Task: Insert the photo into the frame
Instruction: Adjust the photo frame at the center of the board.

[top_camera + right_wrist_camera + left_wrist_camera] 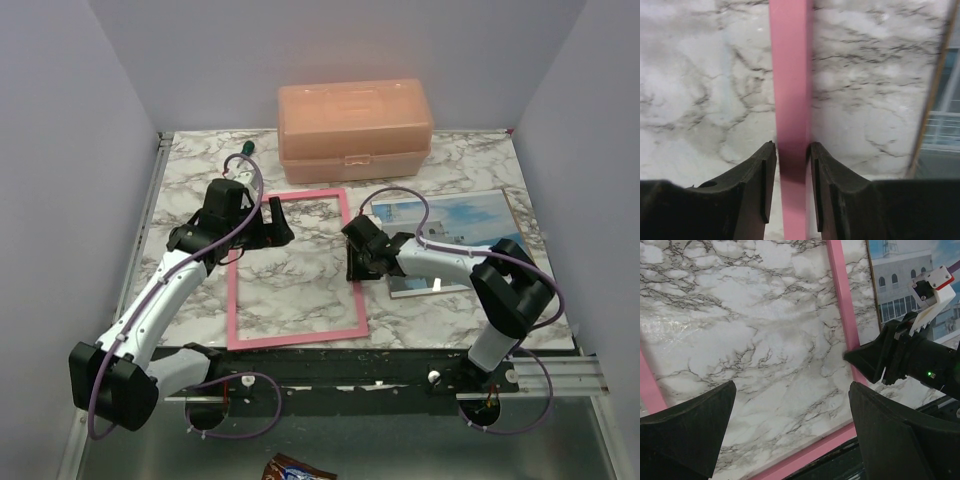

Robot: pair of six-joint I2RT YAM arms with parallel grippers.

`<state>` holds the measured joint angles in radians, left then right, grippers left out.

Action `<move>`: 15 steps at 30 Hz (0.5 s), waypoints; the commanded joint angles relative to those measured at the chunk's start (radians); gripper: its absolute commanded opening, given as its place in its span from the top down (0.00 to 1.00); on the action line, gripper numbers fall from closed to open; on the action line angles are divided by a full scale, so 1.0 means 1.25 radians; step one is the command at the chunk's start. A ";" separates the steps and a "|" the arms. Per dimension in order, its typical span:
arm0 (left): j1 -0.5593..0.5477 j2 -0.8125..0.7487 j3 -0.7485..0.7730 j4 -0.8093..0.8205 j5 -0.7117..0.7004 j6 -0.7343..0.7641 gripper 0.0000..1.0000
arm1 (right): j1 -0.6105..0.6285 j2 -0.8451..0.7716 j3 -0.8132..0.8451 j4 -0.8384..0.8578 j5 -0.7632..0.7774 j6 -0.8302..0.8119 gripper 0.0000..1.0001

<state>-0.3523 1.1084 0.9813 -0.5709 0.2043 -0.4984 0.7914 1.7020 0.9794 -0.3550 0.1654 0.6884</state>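
The pink frame [233, 300] lies flat on the marble table, front up, with bare marble showing through it. The photo [460, 215], a white building against blue sky, lies flat just to its right, partly under my right arm. My right gripper [352, 270] points down over the frame's right bar [790, 60], its two fingers partly open on either side of that bar [840, 290]. The photo's edge [947, 125] shows at the right of that view. Above the frame's upper left part, my left gripper [280, 220] hangs wide open [791, 390] with nothing between its fingers.
A peach plastic box [355, 128] stands at the back, just beyond the frame's top bar. A small green-handled tool [244, 148] lies at the back left. The frame's bottom bar runs along the table's dark front edge [400, 362]. White walls close in both sides.
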 commanded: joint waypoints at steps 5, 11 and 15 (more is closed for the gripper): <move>-0.018 0.032 0.030 -0.037 -0.032 -0.011 0.02 | 0.024 -0.016 -0.047 0.114 -0.203 0.052 0.41; -0.025 0.045 0.034 -0.042 -0.028 -0.026 0.02 | 0.025 -0.054 -0.086 0.182 -0.316 0.084 0.23; -0.045 0.072 0.043 -0.045 -0.032 -0.039 0.02 | 0.024 -0.078 -0.115 0.223 -0.357 0.108 0.15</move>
<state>-0.3820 1.1652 0.9947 -0.6090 0.1890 -0.5217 0.8108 1.6413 0.8692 -0.1482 -0.1692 0.7761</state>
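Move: The right hand is down at the table with its fingertips astride the photo frame's right-hand strip, the strip directly between them. From this hand, the frame's open middle lies some 13 cm left and 3 cm farther out, and its near right corner about 12 cm back and 2 cm to the right. The photo's middle is roughly 20 cm right and 8 cm ahead. From the left hand, that gripped part of the strip is about 15 cm right, 1 cm back and 19 cm below. With its outer finger still against the right-hand strip, the right hand pushes the frame left, sweeping about 5 cm left and 4 cm back and rising a little. The wrist rolls some 20 degrees, swinging the fingertips leftward, while the fingers spread from about a third open to nearly full, the inner one parting from the strip. ##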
